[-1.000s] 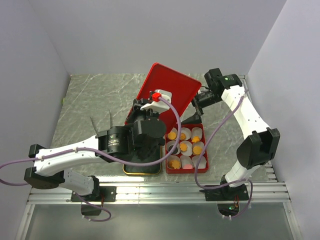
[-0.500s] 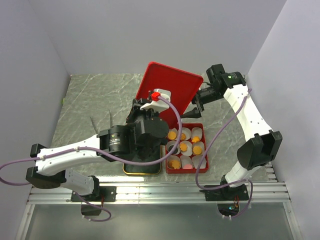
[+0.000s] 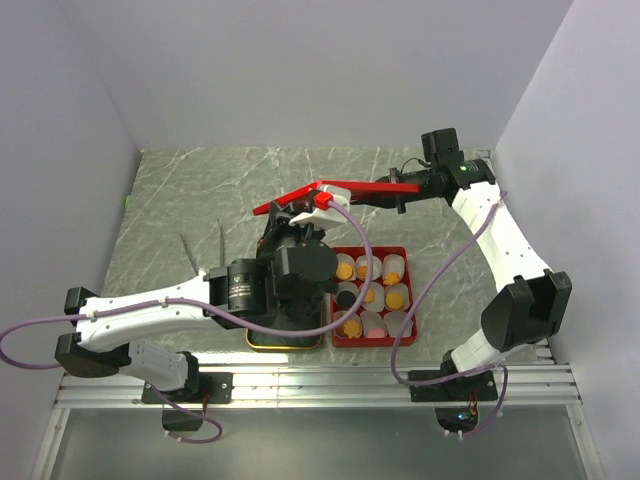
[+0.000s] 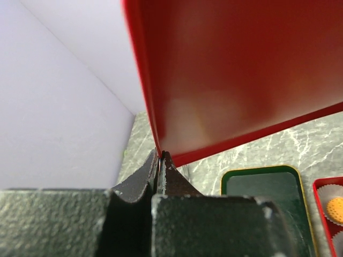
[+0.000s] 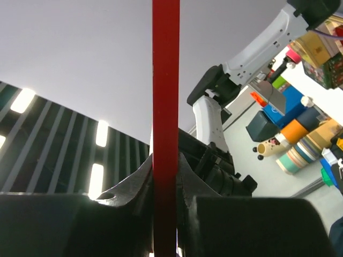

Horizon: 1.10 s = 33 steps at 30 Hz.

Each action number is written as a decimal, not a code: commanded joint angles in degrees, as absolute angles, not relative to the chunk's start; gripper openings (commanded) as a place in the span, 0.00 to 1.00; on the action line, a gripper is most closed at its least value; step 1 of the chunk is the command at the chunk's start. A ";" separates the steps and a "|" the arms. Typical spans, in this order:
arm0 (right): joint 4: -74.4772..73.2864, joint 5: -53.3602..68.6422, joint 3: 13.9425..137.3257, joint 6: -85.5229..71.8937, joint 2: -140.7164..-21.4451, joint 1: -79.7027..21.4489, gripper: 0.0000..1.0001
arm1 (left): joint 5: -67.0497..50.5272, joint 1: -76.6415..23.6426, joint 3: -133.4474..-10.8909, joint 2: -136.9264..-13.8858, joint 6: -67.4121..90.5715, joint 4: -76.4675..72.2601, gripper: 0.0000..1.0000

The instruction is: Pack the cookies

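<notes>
The cookies sit in white paper cups inside a red tray at centre right: mostly orange, one black, one pink. A red lid hangs steeply tilted above the tray's far end, seen almost edge-on. My left gripper is shut on the lid's left rim, its jaws pinching the rim. My right gripper is shut on the lid's right edge, one finger pressed against each face. One orange cookie shows at the lower right of the left wrist view.
A dark green tin with a gold rim lies left of the tray, mostly under my left arm, also seen as the tin. Two thin dark sticks lie on the marble table at left. Walls close in on three sides.
The lid has tipped from showing its broad face to nearly edge-on in the top view. My right gripper has moved up and closed on its right edge. The left gripper kept its hold.
</notes>
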<state>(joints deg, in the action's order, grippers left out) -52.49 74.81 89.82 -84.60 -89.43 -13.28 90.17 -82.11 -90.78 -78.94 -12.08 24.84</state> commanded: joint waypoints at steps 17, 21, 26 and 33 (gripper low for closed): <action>-16.36 69.97 78.04 -96.59 -83.59 9.11 0.00 | 97.38 -91.58 -84.20 -80.24 -47.78 -14.82 0.30; -13.46 68.55 77.44 -98.08 -81.57 14.67 0.00 | 96.95 -93.68 -82.80 -81.82 -60.52 -30.60 0.35; -26.95 66.11 81.20 -85.19 -81.21 17.31 0.00 | 96.68 -94.83 -83.57 -85.60 -83.37 -53.86 0.38; -46.01 56.71 85.07 -65.69 -78.75 18.10 0.00 | 97.47 -95.62 -88.24 -87.98 -84.83 -55.57 0.76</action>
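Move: The right hand pinches the red lid, whose middle is about 6 cm to its left and level ahead; the open cookie box lies some 36 cm below, about 4 cm back and 4 cm right. The green tray sits roughly 18 cm left and 3 cm back, 37 cm down. From the left hand, also gripping the lid, its middle is about 14 cm right and 5 cm ahead. Left hand lets go, backing off rightward; right hand swings the still-pinched lid 20 cm right and forward, clockwise. ##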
